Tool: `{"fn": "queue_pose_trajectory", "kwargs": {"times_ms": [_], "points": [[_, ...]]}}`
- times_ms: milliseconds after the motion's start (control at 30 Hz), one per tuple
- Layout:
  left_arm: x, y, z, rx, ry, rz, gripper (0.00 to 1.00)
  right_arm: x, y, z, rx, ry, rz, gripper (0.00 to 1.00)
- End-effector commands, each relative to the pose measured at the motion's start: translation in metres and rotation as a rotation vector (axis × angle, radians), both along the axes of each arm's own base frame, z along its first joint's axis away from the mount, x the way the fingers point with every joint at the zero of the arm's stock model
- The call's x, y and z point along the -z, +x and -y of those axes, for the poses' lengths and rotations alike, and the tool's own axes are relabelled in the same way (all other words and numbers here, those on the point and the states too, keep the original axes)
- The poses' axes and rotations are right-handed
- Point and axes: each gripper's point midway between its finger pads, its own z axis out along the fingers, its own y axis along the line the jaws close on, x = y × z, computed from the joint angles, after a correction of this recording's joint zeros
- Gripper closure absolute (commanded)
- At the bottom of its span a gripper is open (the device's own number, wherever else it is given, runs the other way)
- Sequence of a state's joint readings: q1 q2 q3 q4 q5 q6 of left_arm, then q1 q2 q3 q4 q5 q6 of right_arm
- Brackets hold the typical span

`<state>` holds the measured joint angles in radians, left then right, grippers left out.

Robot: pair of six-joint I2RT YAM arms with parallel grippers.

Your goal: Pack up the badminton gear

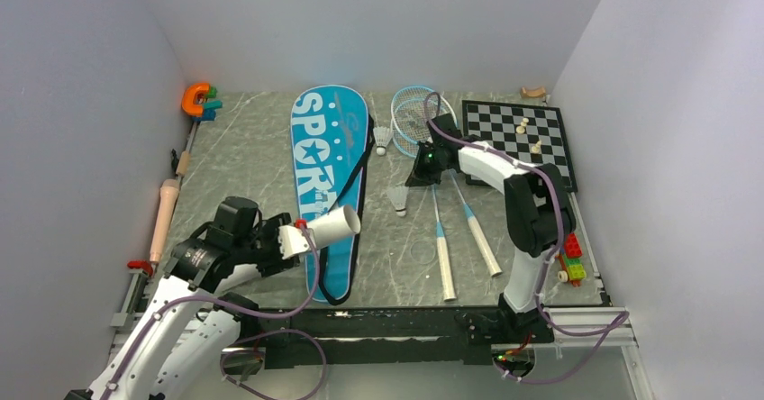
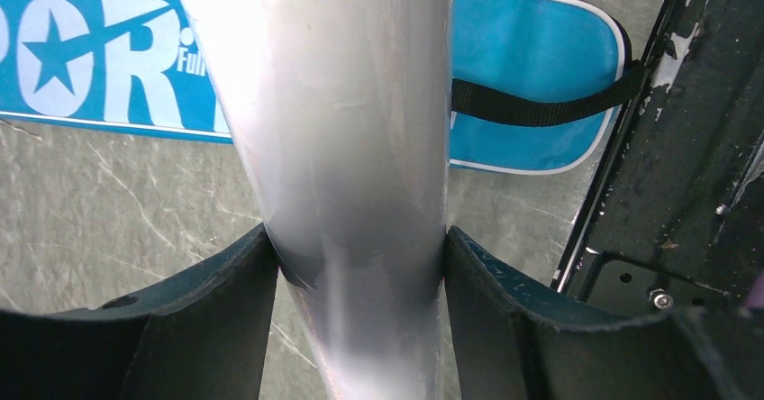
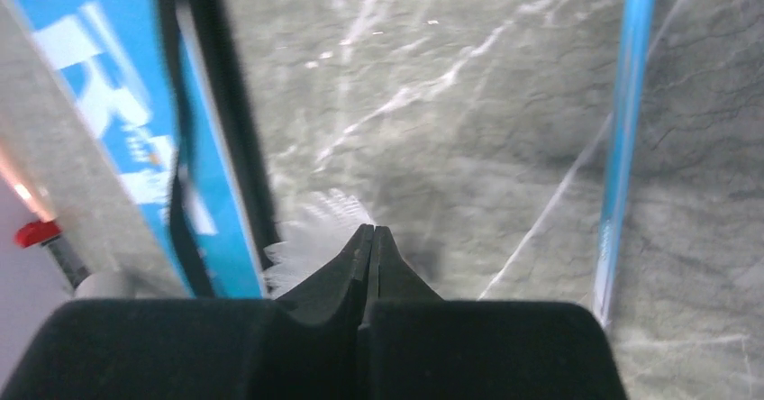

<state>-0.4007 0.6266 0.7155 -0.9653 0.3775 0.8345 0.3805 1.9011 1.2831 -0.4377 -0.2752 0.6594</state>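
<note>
My left gripper [image 1: 290,238] is shut on the long white tube [image 1: 330,226], whose open end points right over the blue "SPORT" bag [image 1: 326,161]. In the left wrist view the tube [image 2: 347,148] fills the gap between both fingers [image 2: 225,319]. My right gripper [image 3: 373,231] is shut, its pads meeting. White feathers of a shuttlecock [image 3: 311,229] show just left of its tips; I cannot tell whether it touches them. Two shuttlecocks [image 1: 399,201] [image 1: 383,139] lie on the table. Two light-blue rackets [image 1: 440,229] [image 1: 475,222] lie right of the bag.
A chessboard [image 1: 518,143] with several pieces sits at the back right. An orange clamp [image 1: 195,99] is at the back left, and a wooden handle [image 1: 165,220] lies along the left edge. Coloured blocks [image 1: 572,260] sit by the right arm's base.
</note>
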Motion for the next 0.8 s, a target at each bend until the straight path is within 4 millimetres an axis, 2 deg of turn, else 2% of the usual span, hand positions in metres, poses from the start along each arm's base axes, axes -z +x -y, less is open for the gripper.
{"fn": "queue_pose_trajectory", "kwargs": {"times_ms": [0,133,233,333,400,567,633,767], "points": [[-0.031,0.014,0.01,0.023,-0.047,0.099,0.45,-0.085,0.007,-0.011,-0.013,0.123,0.169,1.0],[-0.028,0.014,0.015,0.025,-0.078,0.08,0.45,-0.14,-0.009,-0.011,-0.027,0.187,0.299,1.0],[-0.019,0.015,0.02,0.023,-0.095,0.051,0.46,-0.172,-0.029,-0.013,-0.042,0.227,0.378,1.0],[-0.011,0.017,0.023,0.011,-0.111,0.023,0.46,-0.194,-0.044,-0.014,-0.06,0.241,0.459,1.0],[-0.007,0.018,0.025,0.016,-0.112,0.014,0.47,-0.189,-0.045,-0.008,-0.064,0.111,0.471,0.96],[-0.012,0.022,0.027,0.003,-0.124,0.019,0.47,-0.141,-0.022,0.01,-0.028,-0.25,0.422,0.43],[-0.012,0.021,0.027,0.003,-0.127,0.023,0.48,-0.125,-0.011,0.012,-0.008,-0.321,0.413,0.37],[-0.011,0.016,0.023,0.014,-0.113,0.033,0.47,-0.1,0.017,0.016,0.038,-0.449,0.386,0.37]]}}
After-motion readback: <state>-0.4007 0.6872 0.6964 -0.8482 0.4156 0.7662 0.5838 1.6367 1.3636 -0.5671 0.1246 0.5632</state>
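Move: The right hand is shut at the feather rim of the nearer shuttlecock, whose middle is about 4 cm back, 3 cm left and 2 cm below the hand. The other shuttlecock lies some 12 cm ahead and 7 cm left, and the nearer racket's shaft 6 cm right and 2 cm back, both about 4 cm lower. From the left hand, which holds the white tube, the nearer shuttlecock is roughly 17 cm ahead, 26 cm right and 11 cm below. Pinching the feather rim at first, the right fingertips shoot up about 20 cm, drawing back some 5 cm, while the fingers tip outward about 25 degrees. Then they open well apart, letting go of the shuttlecock, and the hand dips forward and down some 9 cm, rolling its left side down. The left hand keeps its grip on the tube and eases about 2 cm forward and right. ##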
